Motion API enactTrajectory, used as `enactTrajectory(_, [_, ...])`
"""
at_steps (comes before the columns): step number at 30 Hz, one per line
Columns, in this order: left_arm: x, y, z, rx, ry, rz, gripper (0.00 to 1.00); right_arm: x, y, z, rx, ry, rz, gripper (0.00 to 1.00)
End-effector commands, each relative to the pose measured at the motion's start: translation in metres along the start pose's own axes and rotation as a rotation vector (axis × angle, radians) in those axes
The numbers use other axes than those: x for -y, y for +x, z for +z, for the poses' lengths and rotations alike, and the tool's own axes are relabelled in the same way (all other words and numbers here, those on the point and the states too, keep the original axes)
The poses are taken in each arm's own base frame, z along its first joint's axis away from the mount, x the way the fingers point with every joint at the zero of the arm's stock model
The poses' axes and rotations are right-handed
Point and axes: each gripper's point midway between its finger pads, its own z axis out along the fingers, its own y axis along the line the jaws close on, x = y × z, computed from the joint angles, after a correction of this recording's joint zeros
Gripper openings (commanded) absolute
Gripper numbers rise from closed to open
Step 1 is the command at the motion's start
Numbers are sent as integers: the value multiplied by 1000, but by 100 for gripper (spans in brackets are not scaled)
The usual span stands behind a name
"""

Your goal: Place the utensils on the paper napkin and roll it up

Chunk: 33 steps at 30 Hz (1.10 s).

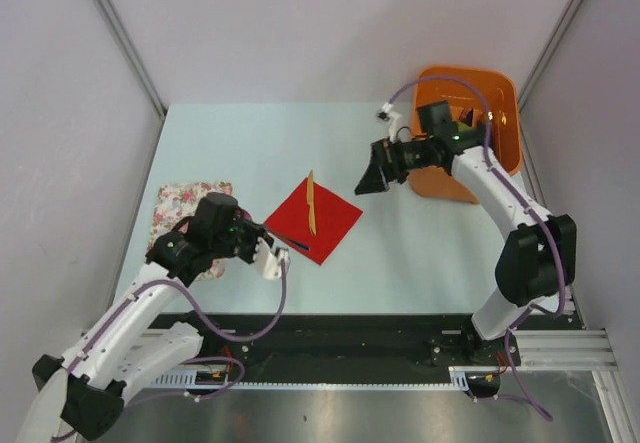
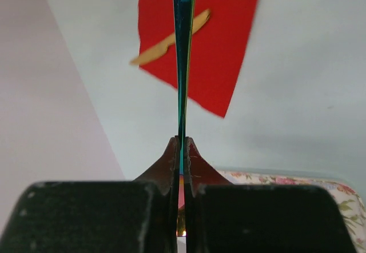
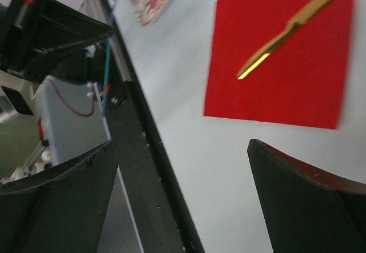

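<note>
The red paper napkin [image 1: 325, 225] lies flat on the table, and a yellow-handled knife [image 1: 311, 203] rests on it. My left gripper [image 1: 266, 248] sits at the napkin's near-left corner, shut on a slim blue-handled utensil [image 1: 295, 246] that reaches over that corner. In the left wrist view this blue utensil [image 2: 183, 64] stands edge-on between the closed fingertips [image 2: 173, 153], with the napkin [image 2: 220, 47] and knife [image 2: 171, 39] beyond. My right gripper [image 1: 372, 175] hovers open to the right of the napkin, empty [image 3: 183, 167]; it sees the napkin [image 3: 286, 76] and the knife [image 3: 291, 27].
A white floral cloth [image 1: 180, 208] lies under and left of my left arm. An orange basket [image 1: 500, 93] stands at the back right, behind my right arm. The black rail [image 1: 400, 328] runs along the table's near edge.
</note>
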Motion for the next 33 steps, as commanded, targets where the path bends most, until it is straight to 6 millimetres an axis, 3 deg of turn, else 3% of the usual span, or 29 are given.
enactTrajectory(1, [20,-38,12,118,122,256,0,-47,12,33,-94,-166,22,100])
enactTrajectory(5, [17,-60,23,164,167,286,0,-76,30,68,-174,-240,-1,100])
enactTrajectory(9, [10,-67,30,179,172,301,0,-107,54,93,-262,-317,26,100])
enactTrajectory(16, [3,-71,38,191,158,310,0,-125,93,121,-378,-384,140,88])
enactTrajectory(25, [-9,-78,39,211,141,277,0,-138,123,135,-436,-411,161,70])
enactTrajectory(28, [-9,-79,38,218,136,276,0,-140,125,136,-442,-428,165,49])
enactTrajectory(29, [-9,-79,38,219,135,276,0,-141,124,136,-440,-435,167,28])
enactTrajectory(31, [-13,-81,36,221,111,261,1,-142,120,135,-433,-449,170,8])
enactTrajectory(32, [-17,-81,34,219,94,247,5,-141,114,131,-414,-445,174,0])
enactTrajectory(33, [-26,-84,28,221,47,212,21,-140,111,130,-393,-448,170,0])
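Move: The teal spoon handle, already pinched in the left hand, has its free part about 14 cm back and 20 cm to the left of the right hand, some 7 cm lower; from the left hand it runs on about 6 cm to the right, a little lower. The red napkin's middle lies on the table about 9 cm ahead and 14 cm right of the left hand, 17 cm below, with the yellow knife on it some 7 cm farther out. The spoon handle is offered and taken in the air: the left hand, keeping its hold, goes about 7 cm right and slightly back, turning some 20 degrees clockwise. The open right hand sweeps back about 16 cm, nearly as far left and 8 cm down to the handle, turning counter-clockwise and tipping its fingers downward; late on it closes and pinches the handle beside the left fingers. ##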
